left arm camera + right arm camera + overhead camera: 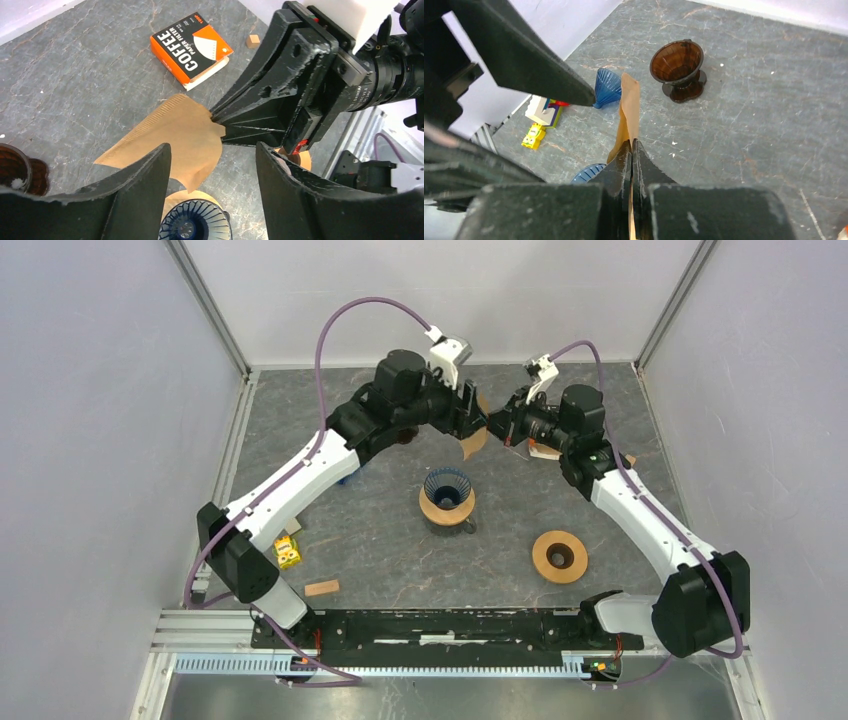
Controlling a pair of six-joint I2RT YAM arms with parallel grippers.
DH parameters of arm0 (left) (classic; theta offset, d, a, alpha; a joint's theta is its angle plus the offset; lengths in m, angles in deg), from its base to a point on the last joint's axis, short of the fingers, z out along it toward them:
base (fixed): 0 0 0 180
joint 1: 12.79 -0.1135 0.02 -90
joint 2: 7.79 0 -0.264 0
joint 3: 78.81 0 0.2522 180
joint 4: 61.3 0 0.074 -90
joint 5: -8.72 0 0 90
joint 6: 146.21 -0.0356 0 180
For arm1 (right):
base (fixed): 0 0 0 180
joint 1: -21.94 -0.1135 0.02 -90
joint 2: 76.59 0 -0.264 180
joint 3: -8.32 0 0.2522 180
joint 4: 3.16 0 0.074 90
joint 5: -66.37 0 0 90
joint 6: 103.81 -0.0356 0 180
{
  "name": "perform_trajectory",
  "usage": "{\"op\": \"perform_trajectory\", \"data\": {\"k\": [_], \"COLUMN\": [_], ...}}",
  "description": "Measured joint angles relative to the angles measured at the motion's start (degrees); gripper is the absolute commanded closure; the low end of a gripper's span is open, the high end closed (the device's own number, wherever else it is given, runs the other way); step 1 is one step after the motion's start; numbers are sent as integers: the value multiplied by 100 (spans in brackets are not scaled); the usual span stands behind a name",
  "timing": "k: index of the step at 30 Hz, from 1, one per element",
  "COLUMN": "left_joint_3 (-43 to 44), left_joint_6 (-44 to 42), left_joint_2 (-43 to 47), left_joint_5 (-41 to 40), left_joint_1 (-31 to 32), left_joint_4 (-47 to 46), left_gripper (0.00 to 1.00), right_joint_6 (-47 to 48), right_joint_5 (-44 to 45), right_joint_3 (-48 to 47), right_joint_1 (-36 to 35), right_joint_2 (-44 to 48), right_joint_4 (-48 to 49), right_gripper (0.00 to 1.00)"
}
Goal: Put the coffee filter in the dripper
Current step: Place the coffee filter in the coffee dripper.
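Observation:
The brown paper coffee filter (170, 137) hangs in the air at the back of the table, pinched at one corner by my right gripper (631, 145), which is shut on it. From the top view the filter (474, 436) sits between the two wrists. My left gripper (214, 150) is open, its fingers either side of the filter's lower tip and not touching it. Below stands the blue ribbed dripper (195, 222) on a wooden ring, upright at mid-table (447, 487).
An orange coffee filter box (192, 46) lies beyond the filter, with a small wooden cube (254, 41) beside it. A brown dripper (677, 67) stands upright and a second blue dripper (606, 87) lies on its side. A wooden ring (559, 556), yellow toy (287, 552) and wood block (321, 588) lie nearer.

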Motion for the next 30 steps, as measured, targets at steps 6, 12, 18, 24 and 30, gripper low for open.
{"op": "perform_trajectory", "data": {"k": [6, 12, 18, 24, 30], "left_joint_3": [-63, -282, -557, -570, -570], "left_joint_6": [-365, -723, -1143, -1370, -1449], "left_joint_2": [-52, -52, -61, -127, -227], "left_joint_5": [-568, -1045, -1563, -1875, -1987], "left_joint_1": [396, 612, 761, 901, 925], "left_joint_4": [48, 44, 37, 15, 2], "left_gripper": [24, 23, 26, 27, 30], "right_joint_6": [-772, -1493, -1976, -2155, -2221], "right_joint_5": [92, 57, 15, -26, -37], "right_joint_3": [358, 723, 922, 925, 966], "right_joint_1": [66, 153, 223, 225, 227], "right_joint_2": [2, 2, 2, 2, 2], "right_joint_4": [247, 713, 1043, 1237, 1360], "right_gripper": [100, 100, 100, 100, 100]}}
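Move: The coffee filter, pinched in the right hand, has its middle about 4 cm ahead, 1 cm right and 4 cm below the left hand. The dripper it goes to, blue in its wooden ring, lies roughly 5 cm back, 7 cm left and 16 cm below the right hand. From the left hand, the brown cone stands some 18 cm ahead, 15 cm left and 27 cm down, and the coffee box 18 cm ahead, 22 cm right, 31 cm down. With its fingers staying wide open, the left hand sinks about 7 cm beside the filter, drawing closer to it while rolling and tipping its fingers further down, until it is about level with the right fingertips; whether it touches the paper can't be made out. The right hand keeps its pinch on the filter's edge and dips some 3 cm, then comes back up about 1 cm, rolling some 20 degrees about its fingers' line. ##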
